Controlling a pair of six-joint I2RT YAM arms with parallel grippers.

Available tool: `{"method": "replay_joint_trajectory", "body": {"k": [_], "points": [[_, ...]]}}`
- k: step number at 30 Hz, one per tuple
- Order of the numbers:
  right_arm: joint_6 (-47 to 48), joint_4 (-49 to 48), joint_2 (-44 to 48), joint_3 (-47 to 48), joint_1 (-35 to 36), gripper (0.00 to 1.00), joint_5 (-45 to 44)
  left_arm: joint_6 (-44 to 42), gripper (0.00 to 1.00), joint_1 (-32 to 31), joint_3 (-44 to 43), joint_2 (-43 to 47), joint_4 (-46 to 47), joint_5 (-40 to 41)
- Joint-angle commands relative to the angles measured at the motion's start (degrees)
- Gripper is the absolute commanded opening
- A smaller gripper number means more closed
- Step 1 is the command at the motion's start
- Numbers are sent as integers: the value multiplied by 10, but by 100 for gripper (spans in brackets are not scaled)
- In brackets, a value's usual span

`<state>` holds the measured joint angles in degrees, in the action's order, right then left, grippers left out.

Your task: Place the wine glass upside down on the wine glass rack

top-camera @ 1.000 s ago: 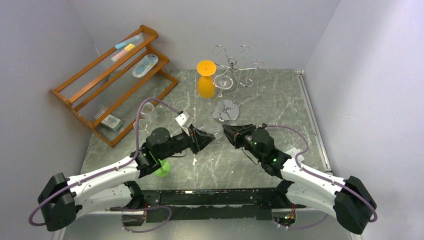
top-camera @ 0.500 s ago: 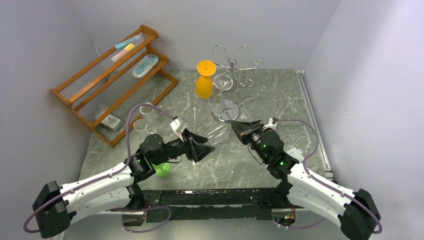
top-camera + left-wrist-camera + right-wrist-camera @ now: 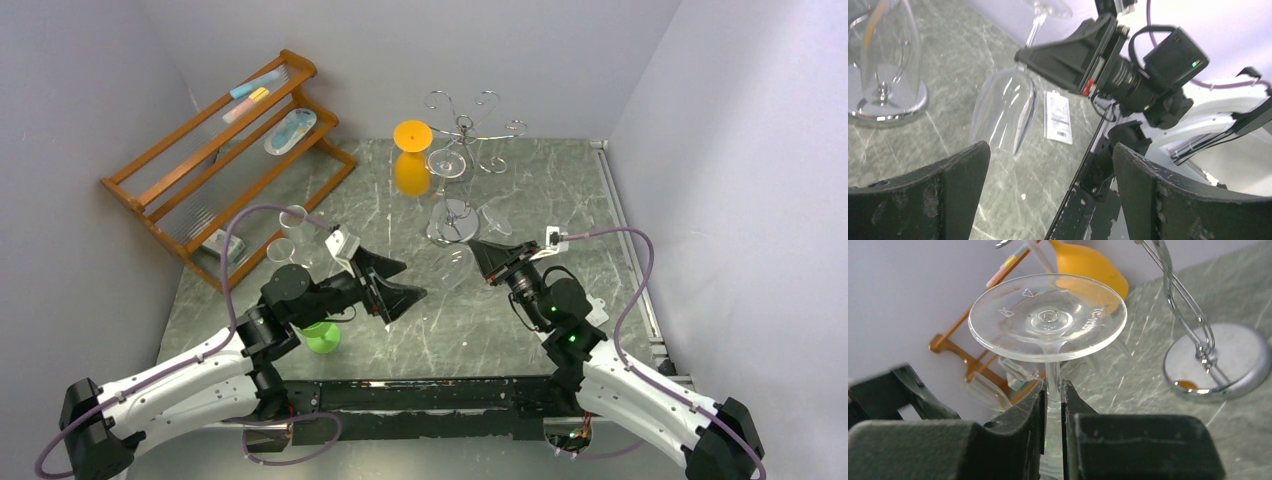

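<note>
My right gripper [image 3: 1051, 386] is shut on the stem of a clear wine glass [image 3: 1048, 315], whose round foot points up toward the wrist camera. From above, the right gripper [image 3: 487, 256] holds the wine glass [image 3: 455, 268] tilted, bowl toward the left arm and foot toward the rack. The wine glass rack [image 3: 465, 125], silver wire on a round chrome base, stands just beyond; an orange glass [image 3: 410, 170] and a clear glass [image 3: 447, 165] hang on it upside down. My left gripper [image 3: 404, 282] is open and empty, just left of the bowl [image 3: 1005, 112].
An orange-brown wooden shelf [image 3: 230, 150] leans at the back left. Two clear cups [image 3: 292, 220] stand beside it. A green object [image 3: 322, 337] sits under the left arm. A white label [image 3: 1057, 117] lies on the marbled table [image 3: 560, 190]. The rack's base [image 3: 1218, 360] is close on my right.
The left gripper opened, let go of the wine glass and drew back to the left. The right gripper, shut on the stem, carried the glass a little right and toward the rack.
</note>
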<state>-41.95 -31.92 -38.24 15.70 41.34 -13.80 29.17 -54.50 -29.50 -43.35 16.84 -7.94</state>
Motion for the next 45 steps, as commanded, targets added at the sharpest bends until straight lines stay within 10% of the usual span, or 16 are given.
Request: {"method": "replay_joint_trajectory", "body": {"k": [1,27,45], "points": [[196,-50,19,16,-4,0,74,-9,96,-3,-68,-16,-27,-4],[242,-26,-107,162,-256,0,172,22,95,-2,-196,-101,-139,60],[285,-25,-307,296,-362,0,543,7,94,-2,-211,-101,-167,79]]}}
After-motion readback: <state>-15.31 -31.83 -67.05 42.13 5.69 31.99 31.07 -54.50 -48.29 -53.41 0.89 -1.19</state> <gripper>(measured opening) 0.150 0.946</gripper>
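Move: The open front-right loop of the wine glass rack, where I'm taking the upside-down clear glass in my right hand, lies about 13 cm ahead, 4 cm to the right and 7 cm up. The rack's hub is some 20 cm ahead and 2 cm left, 9 cm up; the hanging clear glass is 13 cm ahead, 6 cm left, and the orange glass 18 cm ahead, 12 cm left. From my left hand that loop is roughly 20 cm ahead, 15 cm right, slightly higher. Keeping my right fingers shut on the stem, I roll the wrist some 30 degrees to bring the tilted glass nearer upright, then carry it about 13 cm forward and up, swinging out to the right and finally easing back left towards the front-right loop from its right side. My left hand, still open and empty, rises about 5 cm, then drifts forward. ##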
